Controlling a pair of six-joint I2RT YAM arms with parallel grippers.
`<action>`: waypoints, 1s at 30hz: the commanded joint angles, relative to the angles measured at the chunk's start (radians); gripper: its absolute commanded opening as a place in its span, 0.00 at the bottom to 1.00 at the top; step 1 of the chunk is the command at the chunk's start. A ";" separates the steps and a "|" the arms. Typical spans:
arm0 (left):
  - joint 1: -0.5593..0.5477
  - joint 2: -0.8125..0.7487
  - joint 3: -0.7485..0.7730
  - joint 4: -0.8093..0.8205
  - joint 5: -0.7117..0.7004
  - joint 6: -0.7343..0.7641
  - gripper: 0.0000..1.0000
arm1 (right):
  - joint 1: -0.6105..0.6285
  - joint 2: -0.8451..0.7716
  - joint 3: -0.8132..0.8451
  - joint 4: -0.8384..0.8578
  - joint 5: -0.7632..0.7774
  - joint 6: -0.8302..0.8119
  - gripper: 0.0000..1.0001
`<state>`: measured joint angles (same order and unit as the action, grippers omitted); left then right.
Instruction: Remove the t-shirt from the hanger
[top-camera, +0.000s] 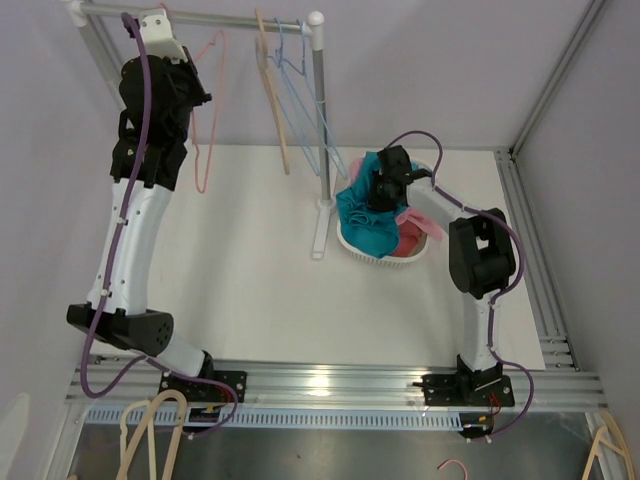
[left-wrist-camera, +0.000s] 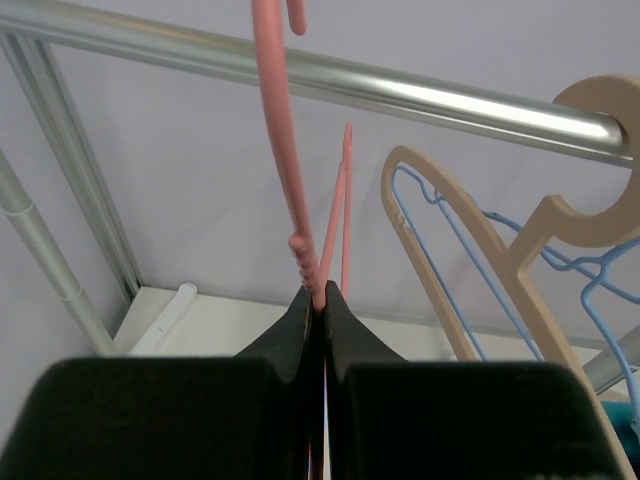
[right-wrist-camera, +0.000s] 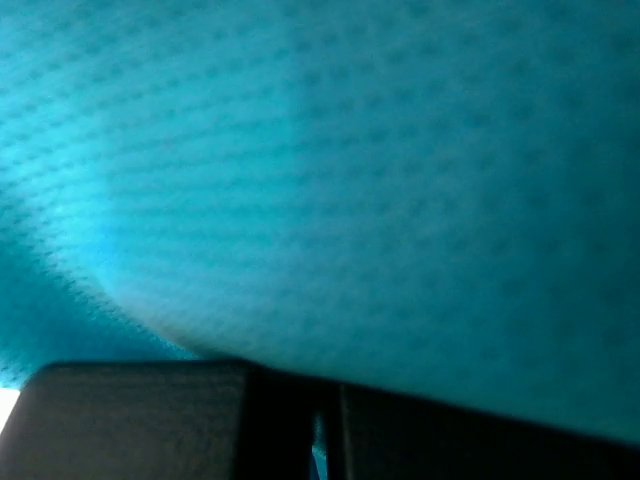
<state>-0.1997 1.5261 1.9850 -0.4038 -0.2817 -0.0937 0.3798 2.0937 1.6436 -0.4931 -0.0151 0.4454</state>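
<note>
The pink hanger (top-camera: 207, 110) hangs bare on the metal rail (top-camera: 210, 16) at the back left. My left gripper (top-camera: 198, 98) is raised to it and shut on its wire; in the left wrist view the fingertips (left-wrist-camera: 300, 310) pinch the pink hanger (left-wrist-camera: 281, 150) just below the rail (left-wrist-camera: 400, 92). The teal t-shirt (top-camera: 360, 217) lies bunched in the white basket (top-camera: 378, 260). My right gripper (top-camera: 373, 192) is down in the basket, shut on the t-shirt. The teal t-shirt (right-wrist-camera: 350, 180) fills the right wrist view, with a sliver between the jaws of my right gripper (right-wrist-camera: 320, 425).
A wooden hanger (top-camera: 272, 90) and blue wire hangers (top-camera: 300, 95) hang on the same rail, right of the pink one; they also show in the left wrist view (left-wrist-camera: 450, 290). The rack's post (top-camera: 321, 130) stands beside the basket. Pink cloth (top-camera: 412, 238) lies in the basket. Spare hangers lie below the table front.
</note>
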 joint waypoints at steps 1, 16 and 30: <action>0.022 0.038 0.105 0.011 0.065 0.037 0.01 | -0.033 0.123 -0.137 -0.119 -0.088 0.013 0.00; 0.048 0.213 0.287 -0.001 0.249 0.015 0.01 | -0.033 -0.069 -0.128 -0.124 -0.008 -0.033 0.00; 0.045 0.302 0.298 0.059 0.274 0.017 0.01 | 0.014 -0.195 -0.064 -0.153 0.127 -0.062 0.29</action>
<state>-0.1566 1.8259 2.2353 -0.4091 -0.0368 -0.0856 0.3809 1.9617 1.5654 -0.5350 0.0196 0.4122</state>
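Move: The bare stretch of rail where I will bring the pink hanger held in my left hand is some 10 cm ahead, 3 cm right and 3 cm up. The wooden hanger hangs about 10 cm ahead and 12 cm right, the blue hangers 10 cm ahead and 16 cm right. My right hand, shut on the teal t-shirt, has the basket's middle about 2 cm to its right, level fore and aft, 3 cm below; the red shirt shows 7 cm back and 6 cm right. I carry the pink hanger about 8 cm forward to the rail and some 4 cm right, turning my left hand about 10 degrees clockwise; it lifts a centimetre first, then sinks about 4 cm to bring the hook down over the bar, grip kept. Meanwhile my right hand rises about 3 cm, backing off and drifting right, and late on its fingers start parting on the teal shirt. ##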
